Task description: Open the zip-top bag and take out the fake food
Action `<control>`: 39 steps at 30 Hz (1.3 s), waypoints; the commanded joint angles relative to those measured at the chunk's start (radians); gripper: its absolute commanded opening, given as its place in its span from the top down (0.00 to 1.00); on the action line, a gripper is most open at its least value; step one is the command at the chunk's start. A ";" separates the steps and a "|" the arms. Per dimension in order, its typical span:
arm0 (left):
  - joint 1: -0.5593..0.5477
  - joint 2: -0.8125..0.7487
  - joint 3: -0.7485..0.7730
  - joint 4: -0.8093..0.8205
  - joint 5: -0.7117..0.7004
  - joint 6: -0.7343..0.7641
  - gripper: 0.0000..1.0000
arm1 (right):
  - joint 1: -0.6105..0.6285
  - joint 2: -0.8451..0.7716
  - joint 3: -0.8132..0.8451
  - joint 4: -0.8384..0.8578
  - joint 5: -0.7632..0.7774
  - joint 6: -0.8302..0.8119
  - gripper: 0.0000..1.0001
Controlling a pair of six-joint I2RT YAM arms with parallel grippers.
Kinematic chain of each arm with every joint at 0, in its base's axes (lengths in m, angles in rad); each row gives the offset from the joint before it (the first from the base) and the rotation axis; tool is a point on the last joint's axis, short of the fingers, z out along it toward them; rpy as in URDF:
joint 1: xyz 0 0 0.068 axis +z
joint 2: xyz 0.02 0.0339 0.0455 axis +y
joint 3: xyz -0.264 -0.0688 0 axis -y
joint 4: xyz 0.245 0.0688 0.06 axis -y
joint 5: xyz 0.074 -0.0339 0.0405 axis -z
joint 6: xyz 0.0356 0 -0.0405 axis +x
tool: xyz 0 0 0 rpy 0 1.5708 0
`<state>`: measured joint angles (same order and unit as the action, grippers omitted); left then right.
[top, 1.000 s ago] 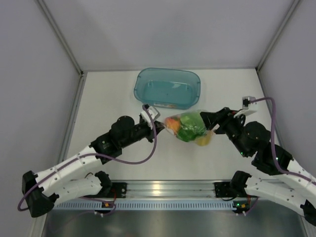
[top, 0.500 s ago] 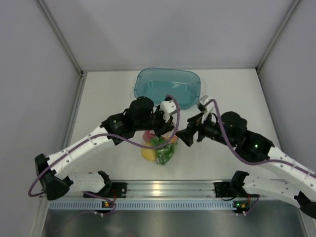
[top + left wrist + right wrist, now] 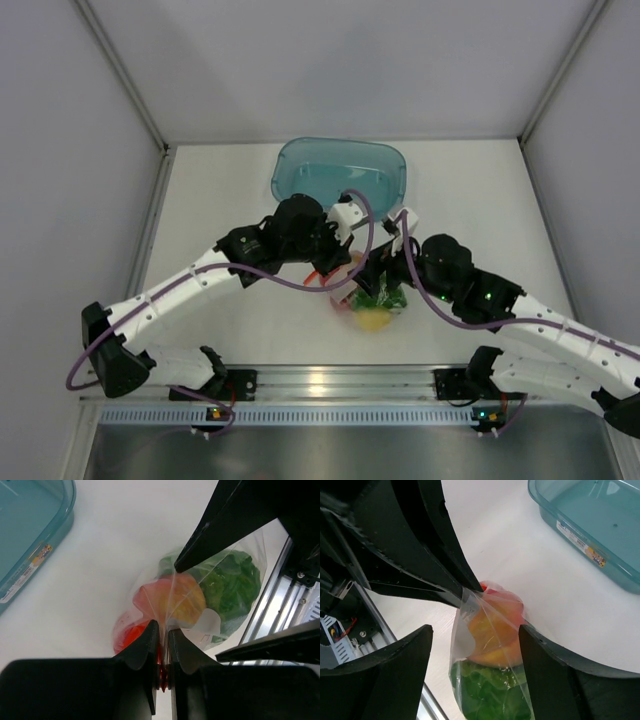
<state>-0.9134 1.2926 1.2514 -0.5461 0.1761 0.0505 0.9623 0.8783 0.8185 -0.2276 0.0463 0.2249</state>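
Observation:
The zip-top bag hangs just above the table, full of fake food: a green lettuce head, a pink-orange peach, a red piece and a yellow fruit. My left gripper is shut on the bag's top edge, with the orange-red zip strip pinched between its jaws. In the top view the left gripper is above the bag's left side. My right gripper is open, with one finger on each side of the bag. From above, the right gripper sits over the bag's right side.
A teal translucent bin stands behind the two grippers, close to them. An aluminium rail runs along the near table edge below the bag. Grey walls close in the left, right and back sides.
The right gripper let go of the bag, which had been stretched between both grippers. The left gripper kept hold of it. The right gripper, now open, has moved around it.

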 commanded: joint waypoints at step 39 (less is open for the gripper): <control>-0.008 -0.343 -0.219 0.325 0.411 0.166 0.01 | 0.015 -0.458 -0.042 0.002 -0.327 -0.205 1.00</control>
<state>-0.9192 0.9371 1.0599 -0.2985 0.4393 0.1825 0.9787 0.4973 0.7456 -0.2508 -0.1951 0.0467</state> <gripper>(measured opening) 0.985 0.008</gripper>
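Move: From the right hand, the fold of zip-top bag between its open fingers is about 1 cm to the left and level with it; the left hand still pinches the bag, and that fold lies some 2 cm back and 6 cm right of the left hand. In the bag, counted from the right hand, the lettuce is about 15 cm below and 3 cm right, and the red food 16 cm below, 3 cm ahead and 5 cm left. The right fingers shut on the bag's film near the slider end of the zip, nearly in place, while the left keeps its pinch and eases some 2 cm back, turning about 10 degrees clockwise. Then the left fingers open wide and let go, that hand rising about 7 cm and backing off by about 5, as the right keeps its grip and draws the bag up some 8 cm, back about 6 and a little right, turning slightly counter-clockwise. ##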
